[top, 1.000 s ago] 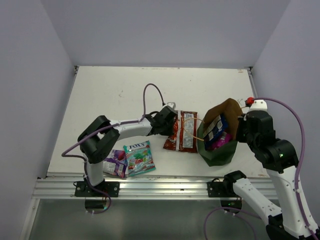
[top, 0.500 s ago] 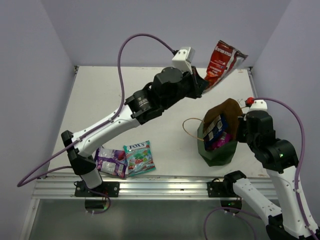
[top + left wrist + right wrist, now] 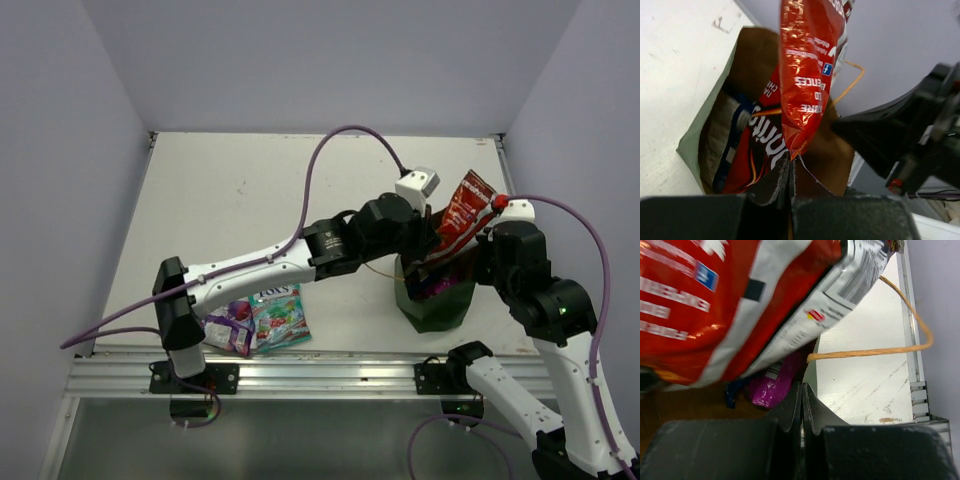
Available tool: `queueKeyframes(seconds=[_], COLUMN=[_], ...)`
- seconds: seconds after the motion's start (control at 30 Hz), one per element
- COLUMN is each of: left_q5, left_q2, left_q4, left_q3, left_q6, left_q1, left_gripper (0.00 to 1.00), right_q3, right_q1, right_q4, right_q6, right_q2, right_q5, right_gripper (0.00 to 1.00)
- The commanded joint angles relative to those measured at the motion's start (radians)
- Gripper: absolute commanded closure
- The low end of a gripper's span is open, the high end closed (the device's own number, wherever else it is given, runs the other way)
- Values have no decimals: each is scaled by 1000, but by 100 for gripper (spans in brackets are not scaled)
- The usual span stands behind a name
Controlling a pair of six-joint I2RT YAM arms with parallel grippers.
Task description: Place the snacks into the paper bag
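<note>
My left gripper (image 3: 790, 162) is shut on the corner of a red-orange packet (image 3: 807, 75), which hangs over the mouth of the paper bag (image 3: 435, 305). From above, that packet (image 3: 462, 215) sticks up over the bag's rim. A second red-orange pack (image 3: 760, 150) lies just behind it and reaches into the bag. A blue pack (image 3: 732, 145) and a magenta pack (image 3: 772, 385) sit inside. My right gripper (image 3: 802, 390) is shut on the bag's green rim (image 3: 812, 367). A teal candy bag (image 3: 277, 315) and a purple-silver bag (image 3: 228, 325) lie on the table.
The bag's cord handle (image 3: 880, 352) loops out over the table to the left. The right arm's black wrist (image 3: 900, 135) stands close to the right of the bag. An aluminium rail (image 3: 300, 375) runs along the table's (image 3: 250, 190) near edge, with walls on three sides.
The left arm picked one red-orange packet off the table, swung it high above the back right, then brought it down over the bag's mouth. The right arm and bag stayed put.
</note>
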Motion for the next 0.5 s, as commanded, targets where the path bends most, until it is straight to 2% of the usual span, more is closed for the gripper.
queueKeyframes(seconds=[0.0,0.1,0.13,0.2,0.3,0.47], left_q5=[34,21,20,26,52,41], left_q2=[14,67,89,183,289,302], left_q4=[91,13,-24,-172,-335,-397], left_q3=[-20,29,93,228,328,283], left_q6=[1,-2,-4,-26,-72,-97], left_q1=[-23,-40,-46,-57,-69,-98], left_gripper=[100,100,100,100,100,100], right_q3=[18,19,19,19,18,21], right_q1=[2,2,2,3,2,3], right_q4=[0,-1,-1,0,0,-1], right_q6=[-7,-7,-6,-7,-6,-7], right_q2=[-6,-6,-9,-7,-2,-13], right_q5=[2,2,2,2,-1,-1], right_gripper=[100,100,100,100,100,100])
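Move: My left hand holds the red Doritos pack by its edge, leaning over the paper bag. The bag's mouth centre is about 3 cm to my left hand's right and 1 cm ahead, its rim some 6 cm below. Inside, the purple pack lies roughly 5 cm right, 1 cm back and 25 cm down. My right hand, on the rim, has the mouth centre about 6 cm to its left and 3 cm ahead, nearly level. I push the Doritos pack down into the bag with my left hand, sinking about 9 cm while carrying it some 5 cm right towards my right hand and a little back. The left wrist tips by about 15 degrees so its fingers point more steeply down, and they keep their pinch. My right hand stays still, still holding the bag's rim. ##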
